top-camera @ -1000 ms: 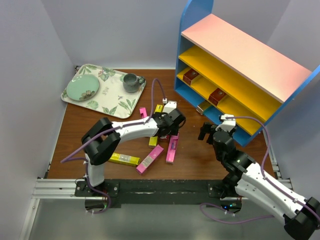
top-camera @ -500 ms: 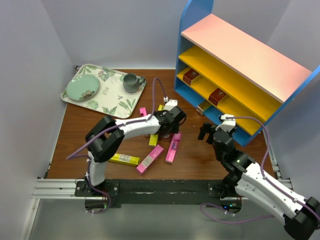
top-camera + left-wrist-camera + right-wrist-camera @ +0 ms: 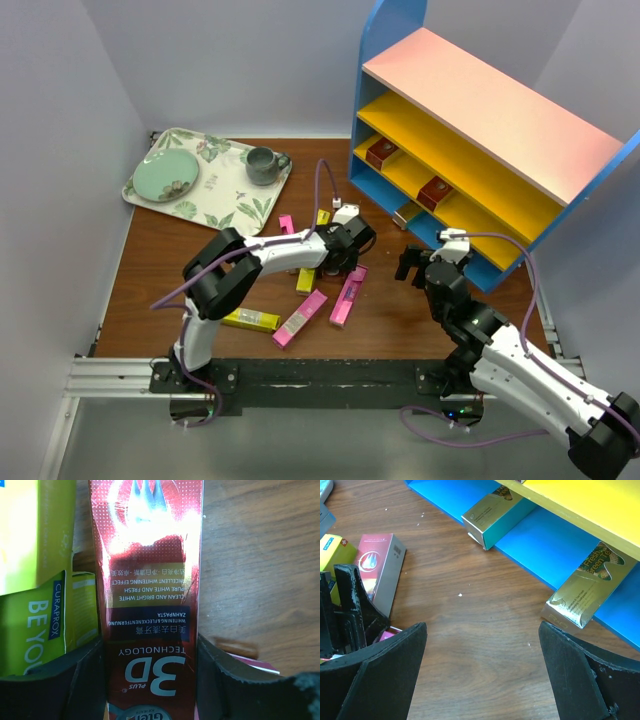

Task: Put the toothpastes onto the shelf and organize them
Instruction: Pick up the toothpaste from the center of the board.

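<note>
My left gripper (image 3: pixel 343 262) is down in the pile of toothpastes in the middle of the table. Its black fingers (image 3: pixel 85 680) press both long sides of a dark red toothpaste carton (image 3: pixel 150 580) lying on the wood. Yellow cartons (image 3: pixel 35 530) lie just left of it. Pink cartons (image 3: pixel 348 295) and another yellow one (image 3: pixel 250 319) lie nearer the arm bases. The shelf (image 3: pixel 480 100) stands at the back right with two dark red cartons (image 3: pixel 381 153) on a yellow board and gold-teal cartons (image 3: pixel 585 587) on its blue bottom. My right gripper (image 3: pixel 482 670) hangs open over bare wood in front of the shelf.
A floral tray (image 3: pixel 215 222) at the back left carries a green plate (image 3: pixel 166 178) and a grey cup (image 3: pixel 262 165). Grey walls close in the left and back sides. The two grippers are about a hand's width apart.
The left gripper's jaws have closed in onto the dark red carton, and the left arm has shifted slightly right. The right arm has not moved.
</note>
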You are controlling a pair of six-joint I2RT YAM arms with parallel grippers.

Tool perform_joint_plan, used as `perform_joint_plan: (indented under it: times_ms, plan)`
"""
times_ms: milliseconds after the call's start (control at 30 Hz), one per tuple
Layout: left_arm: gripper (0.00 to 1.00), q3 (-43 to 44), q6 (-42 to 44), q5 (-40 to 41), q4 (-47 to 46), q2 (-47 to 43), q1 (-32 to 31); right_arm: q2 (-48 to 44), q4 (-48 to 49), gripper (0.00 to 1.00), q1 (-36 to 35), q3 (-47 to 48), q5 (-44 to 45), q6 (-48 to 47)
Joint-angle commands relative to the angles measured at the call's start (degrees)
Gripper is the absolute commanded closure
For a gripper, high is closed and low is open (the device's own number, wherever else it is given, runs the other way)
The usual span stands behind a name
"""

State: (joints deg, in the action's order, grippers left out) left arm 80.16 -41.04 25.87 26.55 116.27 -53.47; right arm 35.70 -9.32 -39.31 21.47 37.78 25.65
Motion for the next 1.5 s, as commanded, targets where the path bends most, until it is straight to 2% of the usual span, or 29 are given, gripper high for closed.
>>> perform_joint_plan:
  times_ms: [0, 200, 400, 600, 833, 867, 967, 1033, 1200, 1333, 1467]
  plan:
    - [0.63, 0.0, 5.5, -0.4, -1.5, -5.7, 0.1, -0.1, 2.2, 0.02, 0.3, 1.0, -1.5, -1.3]
    - [0.74, -1.8, 15.4, -4.1, -1.2, -15.1, 0.2, 0.2, -2.2, 0.02, 0.2, 5.4, -8.2, -3.7]
    - [0.79, -2.1, 28.3, -7.8, 4.7, -23.1, 0.3, 0.2, -6.2, 0.02, 0.2, 10.1, -18.2, -6.3]
    - [0.80, -4.7, 43.3, -14.8, 9.6, -31.1, 0.3, 0.8, -9.7, 0.02, 0.1, 15.7, -31.4, -9.6]
    - [0.78, -7.5, 55.6, -25.6, 12.7, -41.0, 0.3, 0.1, -12.7, 0.02, 0.2, 18.7, -44.9, -15.1]
    - [0.78, -7.9, 58.8, -30.0, 13.4, -41.8, 0.3, -0.2, -12.7, 0.02, 0.1, 18.7, -46.3, -16.7]
    - [0.76, -9.7, 64.8, -35.3, 15.6, -45.0, 0.2, -1.4, -11.6, 0.02, 0.1, 18.3, -52.8, -19.0]
    - [0.76, -10.9, 67.3, -37.1, 15.6, -47.5, 0.2, -2.2, -10.2, 0.02, 0.1, 17.6, -57.9, -21.5]
    - [0.80, -13.9, 72.5, -40.8, 16.2, -52.0, 0.2, -4.0, -10.7, 0.02, 0.1, 18.3, -58.6, -24.0]
    - [0.81, -14.4, 74.6, -42.1, 18.7, -51.9, 0.2, -3.5, -10.6, 0.02, 0.1, 19.0, -60.9, -25.3]
    - [0.87, -14.5, 76.2, -45.2, 20.2, -50.1, 0.2, 1.0, -11.2, 0.02, -0.2, 21.0, -65.9, -28.7]
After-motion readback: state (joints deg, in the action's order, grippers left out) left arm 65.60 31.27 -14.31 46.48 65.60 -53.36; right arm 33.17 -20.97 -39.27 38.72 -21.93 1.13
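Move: The left fingers already grip the red toothpaste box behind its middle, which lies about 4 cm ahead of that hand and roughly level with it in height. The right gripper, empty, hangs some 18 cm to the left hand's right, 6 cm back and 12 cm higher. The yellow toothpastes lie about 6 cm left of the left hand and 2 cm ahead, the pink toothpaste 7 cm back and 3 cm right. From the right hand, the red box is about 18 cm left, 9 cm ahead and 13 cm below. Keeping its pinch on the red box, the left hand lifts it some 18 cm, then draws it back about 15 cm and somewhat left while turning roughly 80 degrees clockwise, so the free end swings round towards the right gripper. The right hand comes left about 13 cm, back and up some 10 cm each, turning about 65 degrees counter-clockwise to face the box, fingers wide open and not yet touching. ##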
